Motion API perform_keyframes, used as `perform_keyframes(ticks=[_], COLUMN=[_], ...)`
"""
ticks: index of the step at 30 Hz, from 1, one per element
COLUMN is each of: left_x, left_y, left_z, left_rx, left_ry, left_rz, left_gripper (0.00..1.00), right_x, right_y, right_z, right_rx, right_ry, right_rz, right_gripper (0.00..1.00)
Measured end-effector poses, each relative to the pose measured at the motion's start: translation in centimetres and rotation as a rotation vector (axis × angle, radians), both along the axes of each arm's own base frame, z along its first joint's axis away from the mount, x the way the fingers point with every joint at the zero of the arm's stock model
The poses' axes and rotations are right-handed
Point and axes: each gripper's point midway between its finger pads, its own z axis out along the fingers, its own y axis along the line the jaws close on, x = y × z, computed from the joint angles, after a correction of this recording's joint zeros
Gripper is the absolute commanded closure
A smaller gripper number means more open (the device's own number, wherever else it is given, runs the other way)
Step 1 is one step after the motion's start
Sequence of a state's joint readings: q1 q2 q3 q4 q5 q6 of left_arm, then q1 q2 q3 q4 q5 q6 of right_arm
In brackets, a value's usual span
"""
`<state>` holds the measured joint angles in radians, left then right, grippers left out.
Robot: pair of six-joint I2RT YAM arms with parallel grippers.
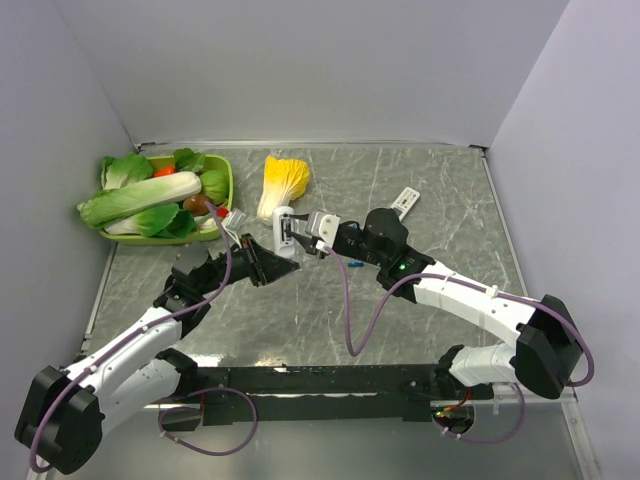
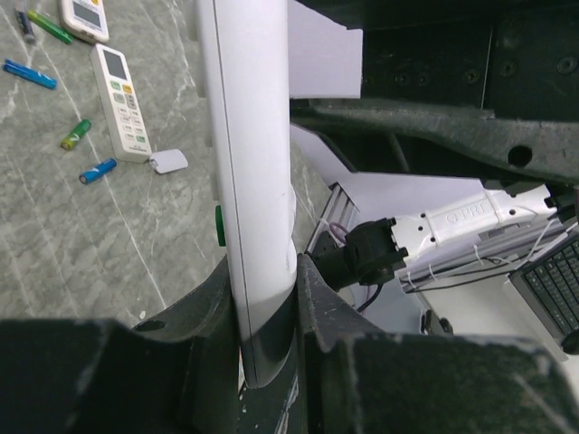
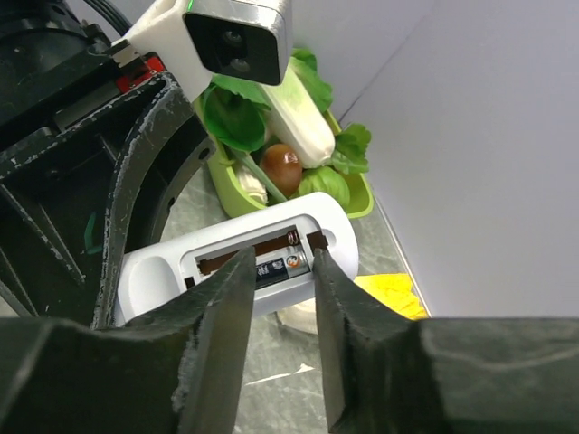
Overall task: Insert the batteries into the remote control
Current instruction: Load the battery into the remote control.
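My left gripper (image 2: 264, 298) is shut on the lower end of a white remote control (image 2: 249, 163) and holds it upright above the table. Seen from above, that remote control (image 1: 284, 228) stands between my two grippers. Its back faces the right wrist camera, with the battery compartment (image 3: 262, 258) uncovered. One battery (image 3: 288, 265) lies in the lower slot and the upper slot shows bare contacts. My right gripper (image 3: 281, 251) is open just in front of it, a fingertip at each side of the battery. Loose batteries lie on the table: blue (image 2: 29, 74), green (image 2: 50, 27), yellow-green (image 2: 76, 134), blue (image 2: 98, 170).
Two more white remotes (image 2: 122, 99) (image 2: 83, 18) and a small white cover (image 2: 168, 161) lie among the loose batteries. A green tray (image 1: 228, 185) of toy vegetables stands at the back left, with a yellow cabbage (image 1: 283, 180) beside it. Grey walls close three sides.
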<state>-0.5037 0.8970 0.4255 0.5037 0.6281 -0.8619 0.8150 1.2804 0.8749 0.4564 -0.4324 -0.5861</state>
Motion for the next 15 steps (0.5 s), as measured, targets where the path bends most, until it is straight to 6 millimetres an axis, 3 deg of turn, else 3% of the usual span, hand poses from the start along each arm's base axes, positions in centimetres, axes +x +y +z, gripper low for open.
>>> perform_keyframes(ticks=[9,15], left_x=[0.15,0.18], left_y=[0.16,0.32], left_z=[0.17,-0.52], left_rx=[0.001,0.042], left_ry=[-0.016,-0.047], left_rz=[0.011,0.013], left_gripper=[0.99,0.99], right_x=[0.24,0.21], right_y=[-0.05,-0.38], right_z=[0.5,0.66], right_rx=[0.008,0.005], right_ry=[-0.012,0.04], right_rz=[-0.023,-0.041], right_gripper=[0.49,0.33])
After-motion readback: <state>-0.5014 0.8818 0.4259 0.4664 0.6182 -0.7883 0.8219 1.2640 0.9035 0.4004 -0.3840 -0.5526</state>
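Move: Just under the right hand's fingertips lies the open battery compartment of the remote the left hand holds: its middle about 1 cm back, 1 cm left and 1 cm below. From the left hand this compartment is about 7 cm ahead, 1 cm left and 2 cm above. Down on the table, from the right hand, the yellow cabbage lies roughly 18 cm ahead, 3 cm left, and the blue battery some 15 cm right, 2 cm ahead, both over 20 cm below. Spreading its already parted fingers by about half as much again, the right hand stays almost in place over the remote's battery compartment, easing up only some 0.5 cm so its fingertips come free of the remote. The left hand keeps its pinch on the remote's near end and holds it out nearly still, tipping just a few degrees. ##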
